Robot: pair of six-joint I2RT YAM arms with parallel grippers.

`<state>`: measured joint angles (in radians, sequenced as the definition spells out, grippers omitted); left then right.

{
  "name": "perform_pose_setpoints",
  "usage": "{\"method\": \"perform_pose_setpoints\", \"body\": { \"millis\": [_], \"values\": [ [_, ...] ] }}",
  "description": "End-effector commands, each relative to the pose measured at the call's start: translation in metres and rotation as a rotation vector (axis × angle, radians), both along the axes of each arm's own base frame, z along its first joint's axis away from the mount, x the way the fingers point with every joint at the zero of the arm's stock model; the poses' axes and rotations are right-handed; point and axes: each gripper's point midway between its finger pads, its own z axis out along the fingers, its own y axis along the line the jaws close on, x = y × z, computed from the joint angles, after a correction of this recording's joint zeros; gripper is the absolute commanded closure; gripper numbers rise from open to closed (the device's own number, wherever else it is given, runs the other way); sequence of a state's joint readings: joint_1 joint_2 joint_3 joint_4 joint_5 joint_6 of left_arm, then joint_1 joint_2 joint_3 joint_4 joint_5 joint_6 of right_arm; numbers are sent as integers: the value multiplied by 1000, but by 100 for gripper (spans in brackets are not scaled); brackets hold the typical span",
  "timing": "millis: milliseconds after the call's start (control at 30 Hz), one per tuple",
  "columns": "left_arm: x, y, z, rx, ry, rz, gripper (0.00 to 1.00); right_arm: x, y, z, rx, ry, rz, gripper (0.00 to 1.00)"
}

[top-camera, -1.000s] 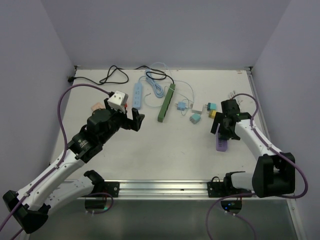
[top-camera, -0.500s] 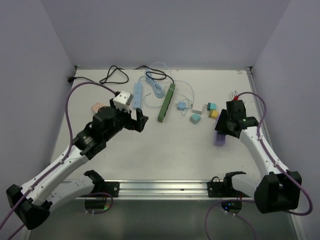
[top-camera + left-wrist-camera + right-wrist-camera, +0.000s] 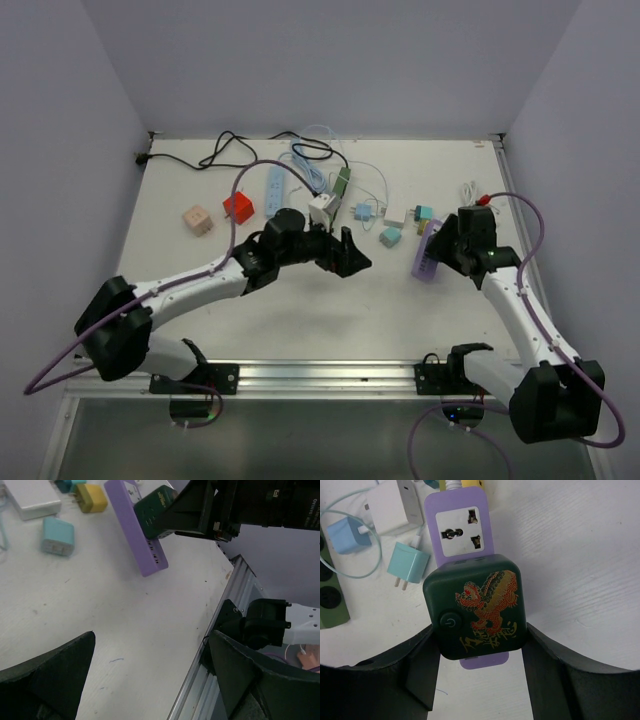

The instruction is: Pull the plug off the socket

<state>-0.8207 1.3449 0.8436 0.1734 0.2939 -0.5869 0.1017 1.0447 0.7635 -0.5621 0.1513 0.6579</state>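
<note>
A dark green cube plug (image 3: 477, 605) with a red and gold dragon sits in a purple socket strip (image 3: 462, 525). My right gripper (image 3: 480, 630) is shut on the plug's two sides. In the top view the right gripper (image 3: 447, 243) covers the plug, and the purple strip (image 3: 424, 256) slants out from under it. The left wrist view shows the strip (image 3: 135, 527) tilted, its near end off the table, with the plug (image 3: 155, 515) on its upper face. My left gripper (image 3: 347, 256) stands wide open and empty above mid-table, left of the strip.
Behind lie a green power strip (image 3: 338, 195), a pale blue strip (image 3: 272, 190), a red cube (image 3: 238, 207), a peach cube (image 3: 196, 218), small teal adapters (image 3: 390, 236) and a white one (image 3: 396, 216), plus cables (image 3: 225, 152). A metal rail (image 3: 320, 375) edges the table front.
My right gripper closed on the green plug and shifted the purple strip left and up at a tilt. My left arm swung right to mid-table, still open.
</note>
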Motion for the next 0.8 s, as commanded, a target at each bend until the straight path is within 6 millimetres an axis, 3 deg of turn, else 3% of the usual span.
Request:
{"method": "perform_pose_setpoints", "body": {
  "millis": [0,33,67,167,233,267,300,467,500,567,600,667,700,767],
  "values": [
    [-7,-60,22,-128,-32,-104,0,22,7,32,99,-165,-42,86],
    [-5,-72,25,-137,-36,-118,0,22,6,33,114,-166,-46,87],
    [-4,-84,1,-99,-4,-130,0,22,4,33,126,-169,-58,87],
    [-14,-112,-17,-79,-13,-175,0,22,3,34,181,-180,-58,87],
    [-11,-121,-22,-71,-41,-162,0,22,-2,34,204,-177,-67,87],
    [-12,-126,-33,-54,-39,-171,0,21,-2,33,208,-174,-66,87],
    [-9,-131,-30,-61,-49,-170,0,20,-2,31,213,-169,-63,87],
    [6,-148,-53,-2,-78,-167,0,17,5,38,246,-183,-33,86],
    [11,-154,-46,-13,-93,-164,0,15,5,38,248,-175,-33,86],
    [16,-160,-57,6,-95,-164,1,13,7,42,253,-187,-25,86],
    [20,-167,-50,-6,-108,-164,0,11,7,41,255,-182,-27,85],
    [24,-173,-65,26,-91,-168,1,9,8,43,260,-189,-22,86],
    [28,-178,-60,17,-98,-167,0,8,10,45,266,-191,-17,85],
    [31,-183,-70,28,-91,-168,0,5,10,46,264,-193,-17,85]
  ]
}}
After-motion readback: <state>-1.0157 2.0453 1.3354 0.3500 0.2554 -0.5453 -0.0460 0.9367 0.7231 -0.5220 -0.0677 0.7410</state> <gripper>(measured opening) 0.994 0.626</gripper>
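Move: I hold the green plug in my right hand with the purple socket strip hanging lifted from it, the strip's middle about 3 cm below that hand, 2 cm ahead and 2 cm left. From my left hand that strip is some 18 cm right, 5 cm ahead and 9 cm lower; the green plug is 20 cm right, 4 ahead, 7 lower. On the table, the loose teal plug lies 9 cm right and 10 ahead of my left hand, the yellow plug 18 right and 13 ahead, both about 16 lower. I swing my left hand, fingers wide open, about 17 cm right and 8 cm down towards the near end of the socket strip, sinking first, then levelling off and edging forward as I close in, with a slight clockwise turn. My right hand keeps its grip on the green plug, raises it about 2 cm and rolls some 10 degrees, left side up, offering the strip to the open fingers. ##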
